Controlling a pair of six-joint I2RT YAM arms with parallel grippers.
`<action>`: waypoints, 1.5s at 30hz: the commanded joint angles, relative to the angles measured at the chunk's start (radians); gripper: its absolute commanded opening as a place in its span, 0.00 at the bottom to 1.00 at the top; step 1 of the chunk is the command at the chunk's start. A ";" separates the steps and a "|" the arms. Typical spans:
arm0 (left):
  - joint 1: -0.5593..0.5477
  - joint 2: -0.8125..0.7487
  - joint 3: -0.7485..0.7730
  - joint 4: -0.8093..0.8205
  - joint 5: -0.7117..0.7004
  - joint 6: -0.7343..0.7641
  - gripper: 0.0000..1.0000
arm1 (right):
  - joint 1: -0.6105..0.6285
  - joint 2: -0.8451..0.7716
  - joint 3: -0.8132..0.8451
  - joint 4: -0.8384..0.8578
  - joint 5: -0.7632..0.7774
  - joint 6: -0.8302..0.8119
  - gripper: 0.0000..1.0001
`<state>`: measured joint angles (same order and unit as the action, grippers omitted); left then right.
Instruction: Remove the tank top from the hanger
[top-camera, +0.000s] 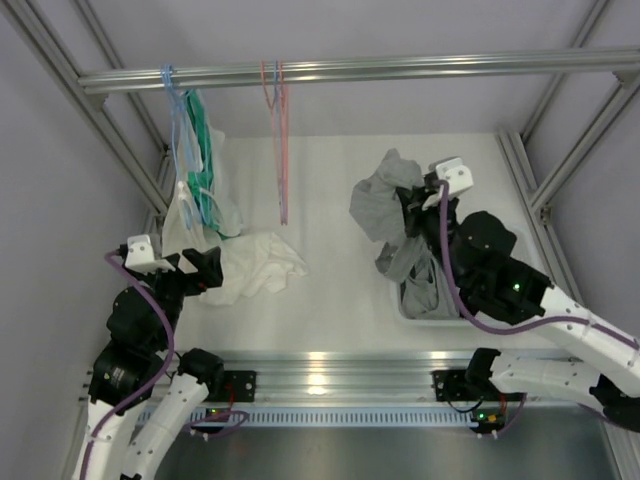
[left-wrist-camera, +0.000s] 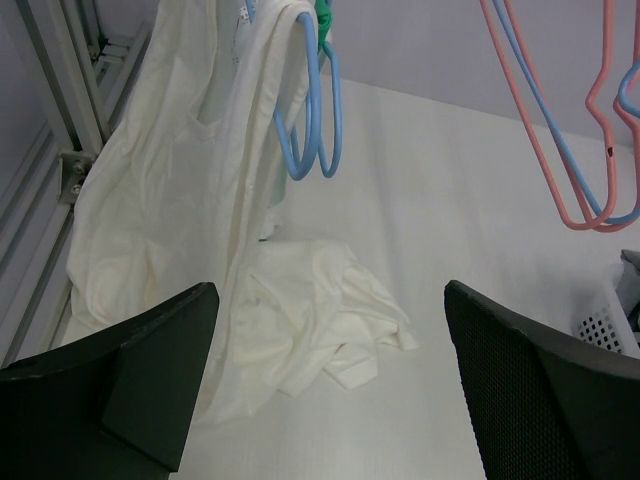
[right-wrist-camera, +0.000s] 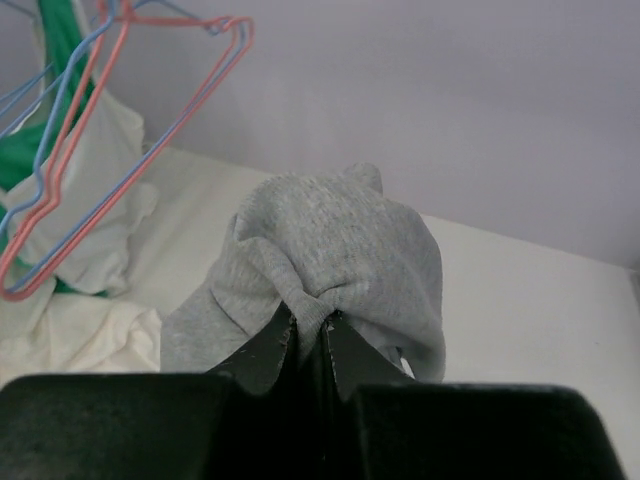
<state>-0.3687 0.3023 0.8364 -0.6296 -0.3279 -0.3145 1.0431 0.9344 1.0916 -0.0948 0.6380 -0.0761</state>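
My right gripper is shut on a grey tank top and holds it up over the basket; the right wrist view shows the fabric bunched between its tips. A pink and blue hanger pair hangs bare from the rail. A white tank top and a green garment hang on blue hangers at the left. My left gripper is open and empty, low by that top, with its jaws wide apart.
A white garment lies crumpled on the table in front of my left gripper, also in the left wrist view. A white basket with grey clothes stands at the right. Frame posts stand along both sides.
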 joint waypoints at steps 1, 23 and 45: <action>0.001 -0.009 -0.007 0.033 -0.005 0.002 0.99 | -0.066 -0.062 0.088 -0.134 0.058 -0.040 0.00; -0.001 -0.038 0.000 0.033 0.049 -0.006 0.99 | -0.535 -0.330 -0.447 -0.307 -0.073 0.683 0.00; -0.036 -0.071 -0.005 0.031 0.020 -0.008 0.99 | -0.652 -0.261 -0.566 -0.474 -0.015 1.011 0.54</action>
<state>-0.4011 0.2375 0.8356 -0.6296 -0.2996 -0.3153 0.4072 0.7288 0.4736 -0.5175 0.6220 0.9497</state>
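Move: The grey tank top is already pinched in the right hand, hanging beneath it. The middle of the white basket it goes to lies some 18 cm to the hand's right, about level fore and aft and roughly 37 cm below. In the basket, the first grey top lies about 9 cm right and 2 cm back of the hand, the black garment some 18 cm right and 3 cm ahead. From the left hand, the basket's middle is about 55 cm right, 6 cm ahead and 28 cm below. The held grey tank top is carried by the right hand and lowered into the basket: first about 10 cm rightward nearly level, then down and farther right, about 29 cm lower in all. The hand tips down and swings clockwise some 50 degrees on the way; only at the end do the shut fingers part to nearly half open around the bunched cloth. ##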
